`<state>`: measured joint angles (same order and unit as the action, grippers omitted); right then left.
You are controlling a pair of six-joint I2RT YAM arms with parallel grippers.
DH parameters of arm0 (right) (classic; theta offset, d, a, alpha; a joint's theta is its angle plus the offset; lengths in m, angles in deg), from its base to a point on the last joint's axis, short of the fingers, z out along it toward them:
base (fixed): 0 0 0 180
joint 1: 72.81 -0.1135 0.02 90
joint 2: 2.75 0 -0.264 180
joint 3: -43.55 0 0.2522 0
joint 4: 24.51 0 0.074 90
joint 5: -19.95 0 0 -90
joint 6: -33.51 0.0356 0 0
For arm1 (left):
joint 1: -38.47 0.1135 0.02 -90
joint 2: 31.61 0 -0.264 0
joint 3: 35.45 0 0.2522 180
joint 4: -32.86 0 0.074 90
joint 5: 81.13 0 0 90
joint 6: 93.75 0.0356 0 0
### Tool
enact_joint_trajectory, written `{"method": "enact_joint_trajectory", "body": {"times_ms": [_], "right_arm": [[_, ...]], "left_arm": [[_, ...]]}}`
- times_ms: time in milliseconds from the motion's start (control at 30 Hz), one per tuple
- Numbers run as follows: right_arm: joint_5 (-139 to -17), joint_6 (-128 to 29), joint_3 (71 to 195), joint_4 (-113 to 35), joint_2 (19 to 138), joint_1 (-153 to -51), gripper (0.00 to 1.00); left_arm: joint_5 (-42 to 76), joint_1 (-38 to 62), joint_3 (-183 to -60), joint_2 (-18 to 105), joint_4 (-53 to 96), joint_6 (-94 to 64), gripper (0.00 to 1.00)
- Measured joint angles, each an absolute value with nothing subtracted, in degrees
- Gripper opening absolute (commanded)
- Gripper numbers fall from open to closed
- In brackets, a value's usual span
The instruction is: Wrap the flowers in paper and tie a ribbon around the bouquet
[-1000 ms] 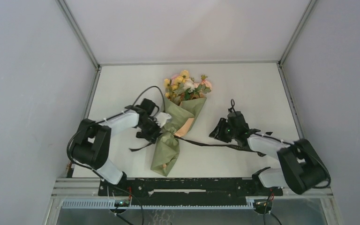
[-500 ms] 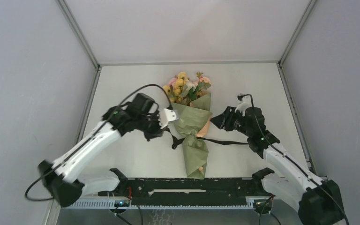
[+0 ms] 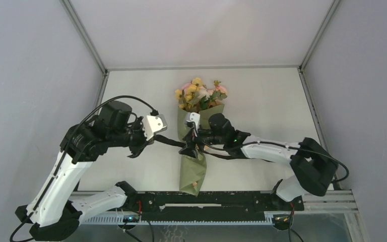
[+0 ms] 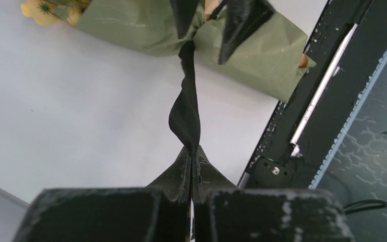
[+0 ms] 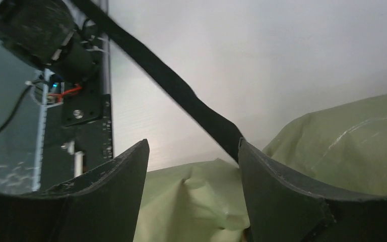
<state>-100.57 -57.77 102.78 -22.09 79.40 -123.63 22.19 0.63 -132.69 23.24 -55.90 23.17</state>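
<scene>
The bouquet lies mid-table: yellow, pink and cream flowers stick out of an olive-green paper cone pinched at its waist. The black ribbon runs taut from that waist to my left gripper, which is shut on it. In the left wrist view the twisted ribbon rises from my left gripper to the paper. My right gripper sits at the waist. In the right wrist view it stands open astride the paper, with the ribbon grazing its right finger.
A black mounting rail runs along the near table edge, just below the cone's tip, and also shows in the left wrist view. Grey walls and metal frame posts enclose the white table on three sides.
My right gripper has swung left from the table's right side onto the bouquet's waist and opened wider. My left arm has lifted and drawn left, pulling the ribbon taut. The bouquet shifted slightly.
</scene>
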Motion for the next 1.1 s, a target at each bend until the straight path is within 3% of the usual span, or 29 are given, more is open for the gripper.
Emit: {"method": "enact_joint_trajectory", "body": {"times_ms": [600,667,733,800,900,933,967,1033,1067,1100], "right_arm": [[-98.63,-57.53,106.45,-10.51,95.62,-128.14,0.74],[-98.56,-57.57,106.45,-10.07,95.83,-128.25,0.65],[-98.21,-57.46,106.45,-9.11,95.92,-128.53,0.29],[-97.32,-57.16,106.45,-8.06,95.97,-128.73,0.02],[-94.50,-55.91,106.52,-7.62,95.94,-128.75,0.00],[-93.45,-55.47,106.54,-7.73,95.86,-128.70,0.00],[-92.18,-54.82,106.54,-8.30,95.53,-128.62,0.00],[-89.86,-53.31,106.54,-10.13,94.50,-128.20,0.00],[-88.38,-51.85,106.54,-11.75,94.00,-128.03,0.00],[-87.72,-50.82,106.54,-12.71,92.82,-127.83,0.00]], "left_arm": [[24.55,1.31,-126.57,20.86,-56.64,18.05,0.00],[24.55,1.35,-127.23,20.88,-56.91,17.59,0.00],[24.64,1.39,-128.02,21.01,-56.93,17.27,0.00],[24.75,1.39,-128.59,20.99,-56.93,17.18,0.00],[24.71,1.39,-128.72,20.88,-57.04,17.09,0.00],[24.58,1.53,-128.45,20.77,-56.89,16.98,0.03],[24.47,1.72,-127.89,20.62,-56.67,16.76,0.15],[23.42,2.90,-124.17,19.42,-54.55,16.72,0.57],[22.06,4.15,-120.13,18.45,-52.32,16.54,0.69],[20.64,5.22,-116.83,17.64,-51.27,17.09,0.74]]}}
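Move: The stretch of ribbon my right hand goes for hangs about 5 cm to its left, 1 cm ahead and some 4 cm below. From that hand the knot is roughly 4 cm ahead, 2 cm right and 12 cm down, with the flowers about 28 cm ahead and 5 cm right. My left hand holds the ribbon's upper end. From it that stretch lies some 6 cm ahead, 5 cm right and 17 cm lower, the knot about 9 cm ahead, 12 cm right and 25 cm below. I slide my open right hand about 5 cm left and as far down onto the ribbon hanging between my left hand and the knot, and shut its fingers on the ribbon, then ease 2 cm forward and a little right, turning slightly clockwise. My left hand keeps its pinch while sinking about 3 cm and drawing slightly back, rises a touch, then opens as it drops some 5 cm more. ##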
